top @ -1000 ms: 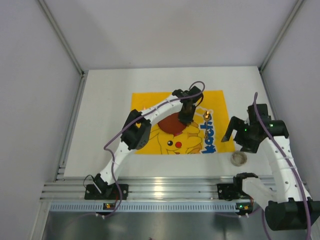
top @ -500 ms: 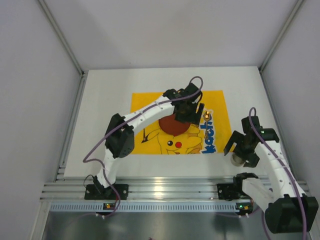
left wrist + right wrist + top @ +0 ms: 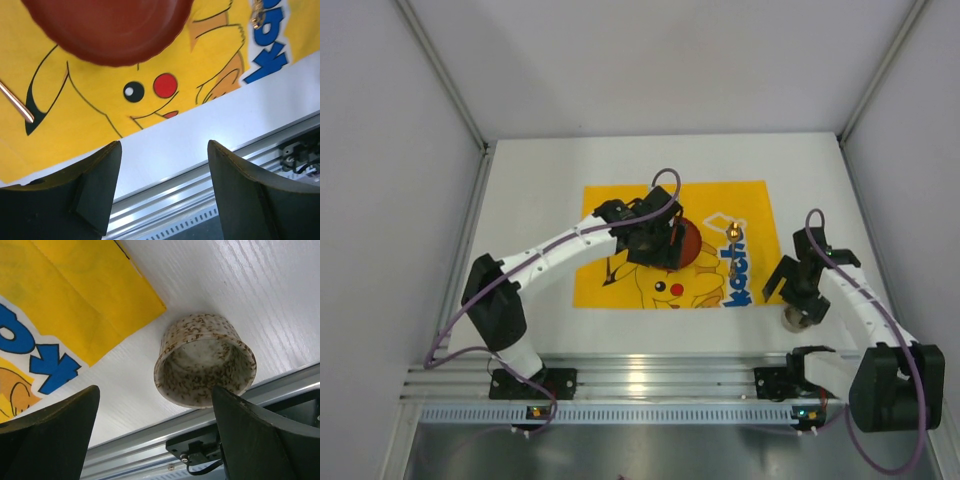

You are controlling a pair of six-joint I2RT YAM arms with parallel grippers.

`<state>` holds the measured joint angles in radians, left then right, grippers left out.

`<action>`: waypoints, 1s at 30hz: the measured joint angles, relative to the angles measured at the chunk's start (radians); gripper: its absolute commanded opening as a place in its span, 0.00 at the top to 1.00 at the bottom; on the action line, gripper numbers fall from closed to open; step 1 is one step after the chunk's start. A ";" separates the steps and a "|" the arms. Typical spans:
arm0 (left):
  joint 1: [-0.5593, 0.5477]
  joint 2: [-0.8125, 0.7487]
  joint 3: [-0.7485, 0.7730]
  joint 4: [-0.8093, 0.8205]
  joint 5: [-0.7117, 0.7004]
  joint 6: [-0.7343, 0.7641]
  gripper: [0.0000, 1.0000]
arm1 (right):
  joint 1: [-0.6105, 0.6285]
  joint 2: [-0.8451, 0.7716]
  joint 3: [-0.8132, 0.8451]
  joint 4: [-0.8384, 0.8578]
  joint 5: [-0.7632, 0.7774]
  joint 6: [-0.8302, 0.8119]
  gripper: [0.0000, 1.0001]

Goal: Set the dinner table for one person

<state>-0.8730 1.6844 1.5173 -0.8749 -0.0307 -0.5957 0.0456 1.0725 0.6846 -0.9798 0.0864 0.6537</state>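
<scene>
On the white dinner table (image 3: 530, 200) lies a yellow cartoon-print cloth (image 3: 610, 210). A dark red plate (image 3: 688, 243) (image 3: 107, 30) rests flat on the cloth. My left gripper (image 3: 655, 245) (image 3: 164, 146) hovers just near-left of the plate, open and holding nothing. A speckled cream cup (image 3: 798, 318) (image 3: 205, 360) stands upright on the bare table off the cloth's near right corner. Over the cup is my right gripper (image 3: 796, 298) (image 3: 156, 390), open wide, with the cup just ahead of its right finger (image 3: 260, 435) and untouched.
A gold utensil (image 3: 732, 240) (image 3: 257, 12) lies on the cloth right of the plate. A copper-coloured utensil end (image 3: 15, 102) shows on the cloth's left part. The aluminium rail (image 3: 640, 375) (image 3: 150, 440) runs along the near edge, close in front of the cup.
My left gripper opened, let go of the plate and drew back to the left. My right gripper came nearer and lower, ending over the cup.
</scene>
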 measured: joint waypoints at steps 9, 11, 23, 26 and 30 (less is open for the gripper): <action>0.000 -0.061 -0.098 -0.011 -0.027 -0.015 0.27 | 0.000 0.074 -0.053 0.119 0.033 0.034 0.66; 0.000 -0.090 -0.116 -0.009 -0.033 -0.017 0.27 | 0.000 0.085 -0.056 0.129 0.037 0.042 0.77; 0.000 -0.203 -0.211 -0.012 -0.034 -0.035 0.26 | 0.000 0.035 -0.045 0.095 0.067 0.075 1.00; 0.000 -0.232 -0.235 -0.012 -0.034 -0.035 0.26 | 0.002 -0.034 0.008 0.027 0.083 0.093 1.00; 0.000 -0.301 -0.269 -0.018 -0.049 -0.037 0.25 | 0.002 -0.052 0.185 -0.050 0.106 0.099 1.00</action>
<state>-0.8730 1.3834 1.2488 -0.8932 -0.0795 -0.6327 0.0479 1.0203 0.8692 -1.0294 0.1925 0.7525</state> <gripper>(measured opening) 0.744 0.054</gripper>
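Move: The speckled cup stands about 3 cm to the right of the right hand and 1 cm nearer the base, its middle some 4 cm lower. Counted from this hand, the fork lies about 13 cm ahead and 11 cm to the left, and the red plate 16 cm ahead and 25 cm to the left, both some 5 cm below. From the left hand the cup is roughly 30 cm to the right, 9 cm back and 14 cm down. The right hand's open fingers shut on the wall of the cup on the cloth side, one inside the mouth and one outside, while the hand sinks about 3 cm and eases slightly forward; then it lifts roughly 9 cm, reaching forward as the fingertips swing some 10 degrees outward. Meanwhile the left hand, still open and empty, withdraws left and back from the plate. ##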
